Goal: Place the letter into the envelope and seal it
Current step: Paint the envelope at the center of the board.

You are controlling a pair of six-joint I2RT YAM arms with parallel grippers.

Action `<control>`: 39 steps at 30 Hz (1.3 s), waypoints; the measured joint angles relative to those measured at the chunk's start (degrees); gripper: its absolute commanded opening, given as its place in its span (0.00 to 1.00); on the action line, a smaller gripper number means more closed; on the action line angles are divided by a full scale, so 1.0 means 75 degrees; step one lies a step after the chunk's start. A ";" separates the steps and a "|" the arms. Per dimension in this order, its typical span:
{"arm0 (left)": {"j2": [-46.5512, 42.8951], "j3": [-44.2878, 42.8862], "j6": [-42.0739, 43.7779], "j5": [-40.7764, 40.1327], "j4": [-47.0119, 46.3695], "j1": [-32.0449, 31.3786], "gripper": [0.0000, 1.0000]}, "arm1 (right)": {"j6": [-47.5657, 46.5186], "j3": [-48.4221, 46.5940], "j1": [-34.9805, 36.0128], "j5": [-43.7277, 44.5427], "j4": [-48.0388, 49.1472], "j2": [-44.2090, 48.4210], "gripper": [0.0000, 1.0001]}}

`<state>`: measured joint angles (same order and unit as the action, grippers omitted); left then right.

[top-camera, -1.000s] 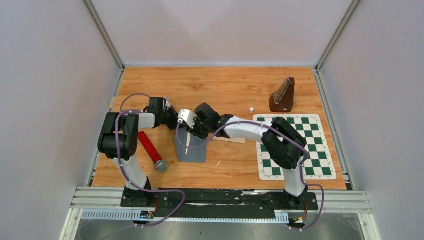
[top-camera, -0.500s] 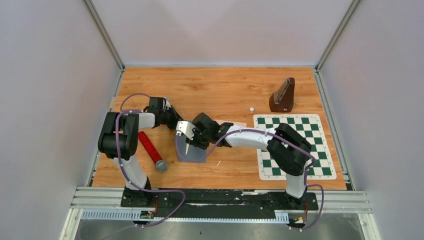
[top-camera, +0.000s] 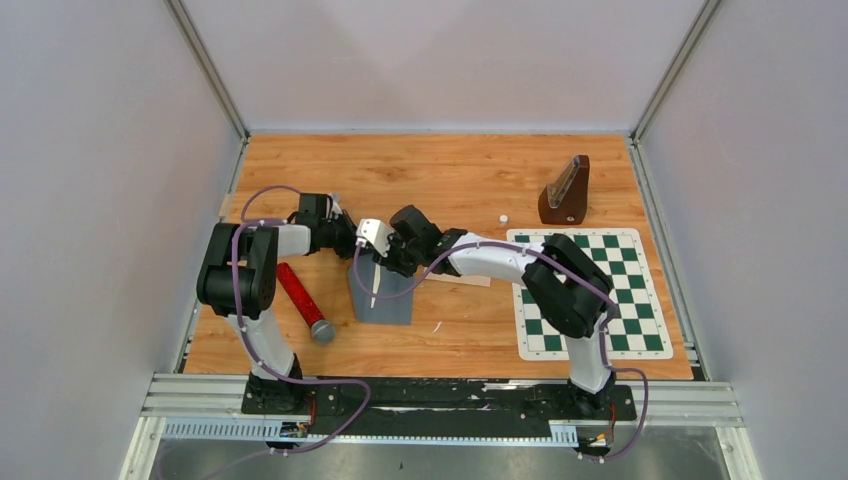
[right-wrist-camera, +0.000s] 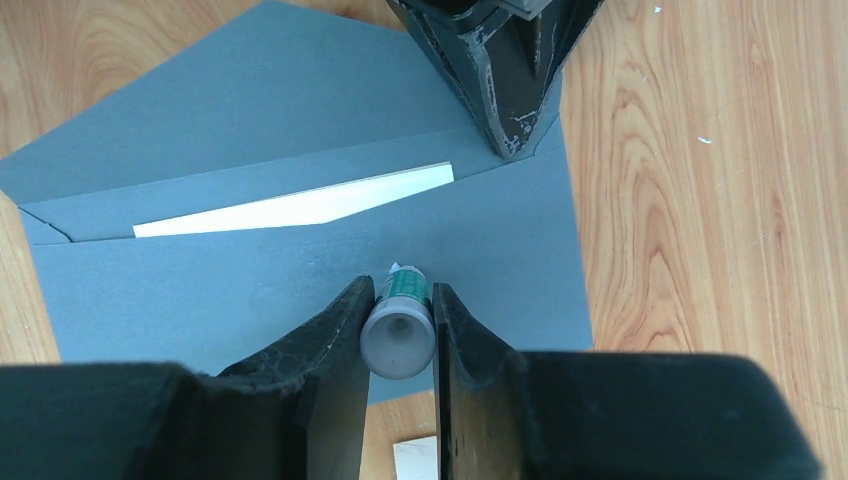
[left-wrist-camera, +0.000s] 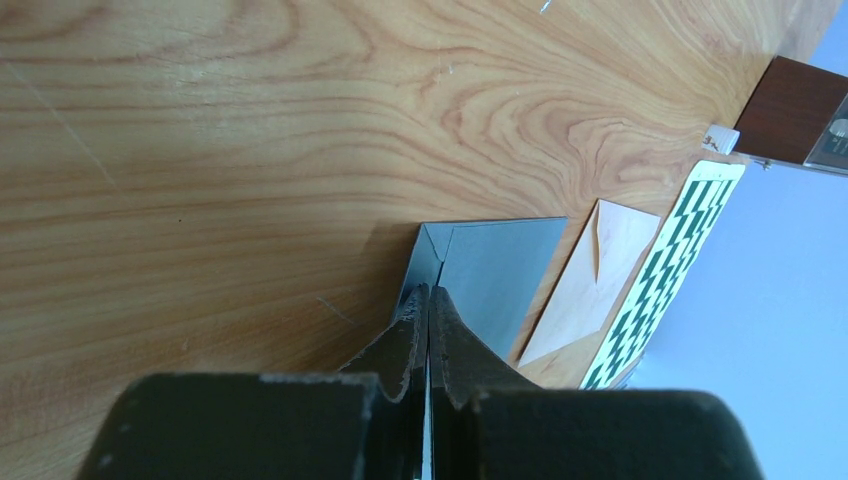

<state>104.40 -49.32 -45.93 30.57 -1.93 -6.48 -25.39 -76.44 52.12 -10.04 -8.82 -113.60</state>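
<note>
A grey envelope [top-camera: 385, 300] lies flat with its flap open [right-wrist-camera: 250, 90]. The white letter [right-wrist-camera: 300, 200] sits in its mouth, only a thin strip showing. My left gripper [left-wrist-camera: 428, 295] is shut on the envelope's [left-wrist-camera: 495, 270] corner by the fold. In the right wrist view, the left fingers [right-wrist-camera: 505, 80] come in from the top. My right gripper [right-wrist-camera: 400, 292] is shut on a small white and green glue stick [right-wrist-camera: 398, 338]. The stick points down at the envelope's front, just below the mouth. In the top view, the right gripper [top-camera: 385, 266] hangs over the envelope's far end.
A red cylinder with a grey end [top-camera: 304, 302] lies left of the envelope. A tan paper [left-wrist-camera: 600, 270] lies on its right, beside the green chessboard mat [top-camera: 590, 290]. A brown metronome [top-camera: 565, 190] and a small white ball [top-camera: 503, 217] are at the back right.
My right gripper with the glue stick swept toward the near side over the envelope, then came back to where it was. The left gripper stayed still.
</note>
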 measured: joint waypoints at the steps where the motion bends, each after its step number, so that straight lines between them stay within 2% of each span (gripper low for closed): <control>1: 0.0000 0.0000 0.0003 -0.0003 0.0000 0.0000 0.00 | -0.0009 0.0000 -0.0006 0.0000 -0.0003 0.0000 0.00; 11: 0.0000 0.0000 0.0000 -0.0003 0.0000 0.0000 0.00 | 0.0067 0.0901 0.0627 0.0157 -0.0070 0.0729 0.00; 19: 0.0012 -0.0082 0.0003 -0.0012 0.0137 -0.0003 0.00 | 0.0393 0.0772 0.0845 -0.0032 -0.0571 0.0807 0.00; 22: 0.0012 -0.0224 0.0044 -0.0073 0.0388 -0.0026 0.11 | 0.0560 0.0507 0.0659 -0.0195 -0.1061 0.0787 0.00; 25: 0.0009 -0.0460 0.0195 -0.0149 0.0825 -0.0035 0.28 | 0.0615 0.0280 0.0370 -0.0513 -0.1501 0.0868 0.00; 27: -0.0003 -0.0667 0.0286 -0.0015 0.1157 -0.0035 0.32 | 0.0638 0.0210 0.0125 -0.0831 -0.1784 0.1105 0.00; 34: -0.0029 -0.2224 0.0970 0.0574 0.2390 -0.0026 0.34 | 0.1329 -0.0504 -0.0804 -0.2052 -0.2530 0.1617 0.00; 39: -0.0621 -0.2690 0.1483 0.0268 0.3171 0.0166 0.32 | 0.1859 -0.0562 -0.1635 -0.2637 -0.2879 0.1492 0.00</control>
<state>99.74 -69.49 -34.81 32.58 21.85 -5.23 -11.44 -80.66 39.86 -29.82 -30.41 -102.41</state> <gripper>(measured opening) 0.339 0.258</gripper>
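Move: My right hand holds the glue stick tip-down on the grey envelope's body, just right of the letter slot; the envelope's middle lies about 3 cm back, 1 cm left and 4 cm below that hand. The pink envelope is some 13 cm right and 3 cm ahead of it, the red microphone roughly 17 cm left and 5 cm back. From my left hand, whose shut tips hold the flap crease, the envelope's middle is about 6 cm back and 5 cm right. I draw the glue stick about 7 cm back along the grey envelope's body towards its near end while my shut left fingers keep holding the flap crease. Then both hands come away: my right, still gripping the stick, lifts some 8 cm, swinging right and forward towards the pink envelope as the wrist tips; my left rises about 10 cm and a little forward, fingers opening to a third. ##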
